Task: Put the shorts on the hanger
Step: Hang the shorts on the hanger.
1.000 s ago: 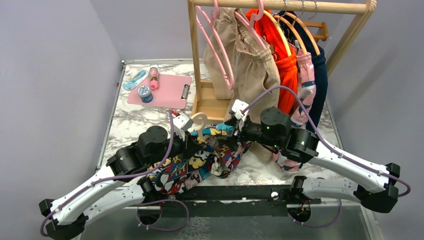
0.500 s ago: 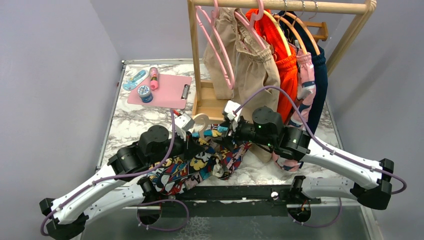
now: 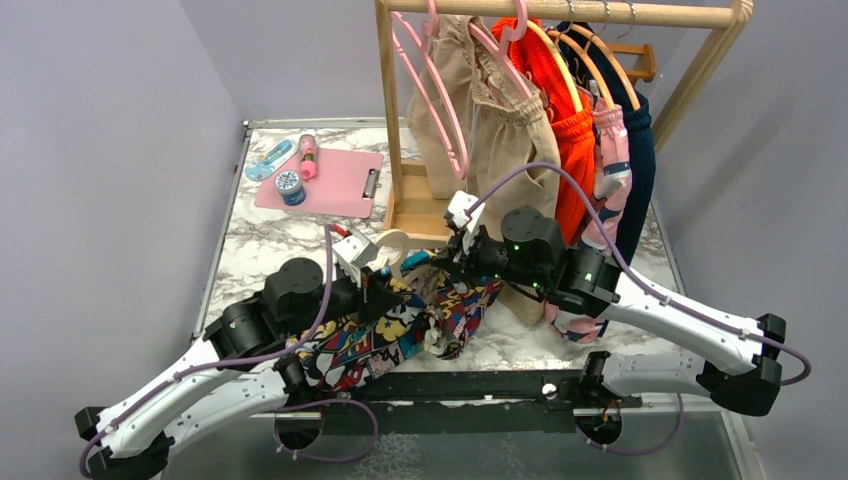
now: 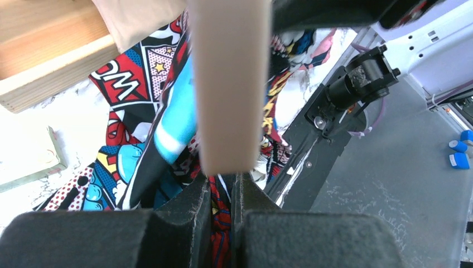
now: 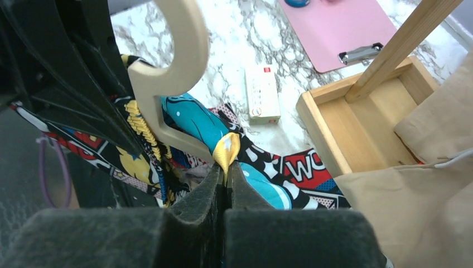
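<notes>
The comic-print shorts (image 3: pixel 400 325) lie bunched on the marble table between my two arms. The cream hanger (image 3: pixel 392 243) sticks up from the bunch, hook on top. My left gripper (image 3: pixel 393 295) is shut on a red fold of the shorts (image 4: pixel 128 78). In the left wrist view (image 4: pixel 223 187) a blurred stretch of the hanger (image 4: pixel 228 84) ends just over the fingertips. My right gripper (image 3: pixel 448 265) is shut on a yellow and teal fold of the shorts (image 5: pixel 301 164) in the right wrist view (image 5: pixel 225 173), right under the hanger's neck (image 5: pixel 181 61).
A wooden rack (image 3: pixel 560 12) behind carries pink hangers (image 3: pixel 430 90), beige shorts (image 3: pixel 510 140) and an orange garment (image 3: pixel 565 110). Its wooden base box (image 5: pixel 362 123) is close to my right gripper. A small white box (image 5: pixel 262 95), a pink clipboard (image 3: pixel 325 180) and a blue tin (image 3: pixel 288 185) lie to the left.
Both arms have shifted a little to the left with the shorts in their grip. The hanger hook has moved left with them.
</notes>
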`<state>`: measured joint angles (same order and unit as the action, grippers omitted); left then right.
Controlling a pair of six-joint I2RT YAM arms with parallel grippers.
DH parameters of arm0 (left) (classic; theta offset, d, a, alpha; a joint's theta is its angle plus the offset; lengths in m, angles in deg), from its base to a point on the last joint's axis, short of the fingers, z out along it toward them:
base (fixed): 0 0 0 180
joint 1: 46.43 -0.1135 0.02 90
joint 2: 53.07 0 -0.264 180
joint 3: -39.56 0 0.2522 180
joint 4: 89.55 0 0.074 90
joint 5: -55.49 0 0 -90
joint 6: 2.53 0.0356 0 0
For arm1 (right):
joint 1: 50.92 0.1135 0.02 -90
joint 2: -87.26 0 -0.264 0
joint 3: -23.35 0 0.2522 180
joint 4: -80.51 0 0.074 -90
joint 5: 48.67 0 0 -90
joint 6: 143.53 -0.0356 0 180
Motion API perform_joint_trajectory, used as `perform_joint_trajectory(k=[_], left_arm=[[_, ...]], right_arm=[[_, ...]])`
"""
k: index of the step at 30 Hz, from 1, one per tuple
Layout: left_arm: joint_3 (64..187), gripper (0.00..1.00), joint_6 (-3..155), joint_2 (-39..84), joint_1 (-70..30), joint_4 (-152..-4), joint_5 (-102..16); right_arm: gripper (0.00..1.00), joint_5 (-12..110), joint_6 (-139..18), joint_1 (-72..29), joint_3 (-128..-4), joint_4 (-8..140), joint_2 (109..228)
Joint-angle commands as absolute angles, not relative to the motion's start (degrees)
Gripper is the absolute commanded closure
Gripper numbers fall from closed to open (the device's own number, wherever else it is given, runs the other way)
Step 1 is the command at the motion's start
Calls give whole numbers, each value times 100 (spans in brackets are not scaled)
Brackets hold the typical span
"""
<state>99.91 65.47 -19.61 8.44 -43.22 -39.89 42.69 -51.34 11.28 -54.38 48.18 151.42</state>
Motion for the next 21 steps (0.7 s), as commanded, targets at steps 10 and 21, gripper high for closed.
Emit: perform_joint_trajectory(k=[10, 21], left_arm=[[9579, 100, 7418, -2714, 841, -5169, -4481], [9766, 100, 8600, -2912, 845, -5163, -4455]], right_arm=[[99, 4514, -6549, 1125, -7366, 3146, 15633], [99, 5839, -7936, -203, -8448, 2198, 16029]])
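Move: The right fingers already pinch the yellow-tipped waistband corner of the shorts; the hanger's free arm, which it is to go over, lies some 3 cm left of them, 2 cm back and slightly lower. The hook is about 7 cm left, 2 cm back and a touch higher; the wooden tray about 14 cm ahead and 2 cm left, well below. From the left hand, that free arm is roughly 4 cm ahead, 3 cm to the right and 3 cm up. Keeping its pinch on the waistband corner, the right hand hauls the cloth up about 7 cm beside the hanger, fast at first, then slower, while its forward side tips down some 20 degrees; only near the end does it edge forward and right. The left hand keeps its grip at the hanger and shorts, rising about 2 cm and rolling its forward side up by 15 to 20 degrees. ##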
